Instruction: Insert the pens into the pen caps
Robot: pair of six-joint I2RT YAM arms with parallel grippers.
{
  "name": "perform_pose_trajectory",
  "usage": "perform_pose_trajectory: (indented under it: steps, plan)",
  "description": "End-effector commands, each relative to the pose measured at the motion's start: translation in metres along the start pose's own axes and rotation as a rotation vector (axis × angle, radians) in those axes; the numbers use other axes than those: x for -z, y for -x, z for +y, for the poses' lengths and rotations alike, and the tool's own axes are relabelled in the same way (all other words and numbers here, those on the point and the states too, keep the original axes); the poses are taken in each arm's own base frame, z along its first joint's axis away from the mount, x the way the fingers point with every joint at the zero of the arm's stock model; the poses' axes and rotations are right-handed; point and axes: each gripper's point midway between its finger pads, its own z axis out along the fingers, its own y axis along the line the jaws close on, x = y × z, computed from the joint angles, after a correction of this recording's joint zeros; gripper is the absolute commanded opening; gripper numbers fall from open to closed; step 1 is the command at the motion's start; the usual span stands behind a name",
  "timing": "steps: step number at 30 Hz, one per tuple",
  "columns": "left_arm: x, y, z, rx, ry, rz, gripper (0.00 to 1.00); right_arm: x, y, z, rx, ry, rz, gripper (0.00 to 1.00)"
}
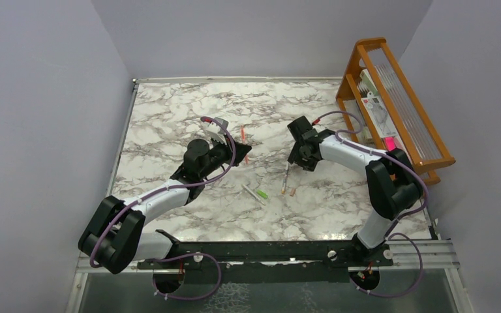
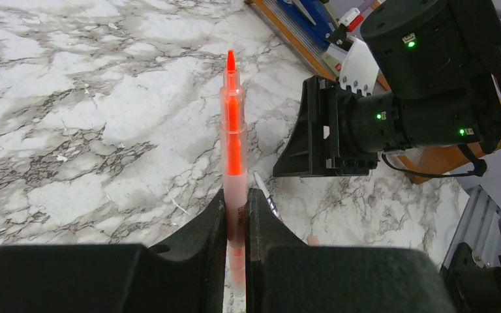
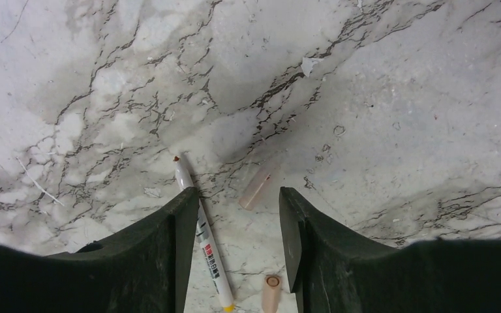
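Observation:
My left gripper [image 2: 236,203] is shut on an orange-red pen [image 2: 233,130], which sticks out past the fingers with its tip uncapped; the top view shows this gripper [image 1: 241,154] left of centre. My right gripper [image 3: 238,215] hangs open over the marble, nothing held. Below it, a whitish pen [image 3: 203,238] lies along the left finger. One tan cap [image 3: 258,187] lies just past the fingertips, and another tan cap [image 3: 271,292] lies near the right finger. From above, that pen [image 1: 286,175] and the caps [image 1: 288,192] sit below the right gripper [image 1: 297,158]. Another whitish pen [image 1: 253,191] lies beside a green cap [image 1: 263,194].
An orange wooden rack [image 1: 398,111] holding packets stands at the back right, close behind the right arm. Grey walls close in the marble table [image 1: 169,117] on three sides. The arms' black base rail [image 1: 267,251] runs along the near edge.

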Motion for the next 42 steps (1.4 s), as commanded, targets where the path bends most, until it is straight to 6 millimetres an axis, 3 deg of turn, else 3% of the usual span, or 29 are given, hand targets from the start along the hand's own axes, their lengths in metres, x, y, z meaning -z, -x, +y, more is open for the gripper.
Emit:
perform_pose_trajectory:
  steps: [1, 8, 16, 27, 30, 33, 34, 38, 42]
  plan:
    - [0.003, 0.007, -0.001, -0.014, 0.006, -0.029, 0.00, -0.002, 0.003, -0.003, -0.022, -0.040, -0.023, 0.48]
    - [0.002, 0.005, -0.001, -0.012, 0.004, -0.026, 0.00, -0.011, -0.006, -0.013, -0.017, -0.083, -0.010, 0.46]
    - [0.001, 0.004, -0.002, -0.004, 0.001, -0.021, 0.00, -0.022, -0.016, -0.023, -0.002, -0.109, 0.005, 0.32]
    - [0.002, 0.005, -0.003, -0.004, -0.005, -0.020, 0.00, -0.034, -0.030, -0.037, 0.033, -0.129, 0.024, 0.33]
    - [0.002, 0.005, -0.003, -0.001, -0.006, -0.020, 0.00, -0.035, -0.032, -0.036, 0.042, -0.114, 0.031, 0.25]
    - [0.002, 0.005, -0.004, -0.002, -0.008, -0.022, 0.00, -0.034, -0.033, -0.037, 0.044, -0.108, 0.032, 0.04]
    - [0.002, 0.005, -0.004, -0.002, -0.009, -0.020, 0.00, -0.034, -0.033, -0.037, 0.047, -0.107, 0.032, 0.01]
    - [0.001, -0.002, -0.001, 0.000, -0.005, -0.001, 0.00, -0.026, -0.030, -0.028, 0.087, -0.057, 0.038, 0.01]
    - [-0.001, -0.019, -0.009, 0.007, -0.053, 0.057, 0.00, -0.001, -0.014, -0.007, 0.150, 0.075, -0.010, 0.01]
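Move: The clear pen cap lies almost under my open right hand, about 1 cm back, with no clear offset to either side and 2 cm below. The white pen's middle is some 5 cm to the left of my right hand and 3 cm back. The brown pen cap lies about 9 cm back and 2 cm left, both on the table. From my left hand, which still holds the orange pen, the clear cap is roughly 18 cm to the right, 1 cm back and 17 cm lower. I lower my right hand about 2 cm onto the clear cap, easing roughly 1 cm back and 1 cm left, fingers still pointing down. I narrow the half-open fingers on the way. Then, with the hand all but still down at the table, I shut them nearly all the way and pinch the cap between the fingertips. ##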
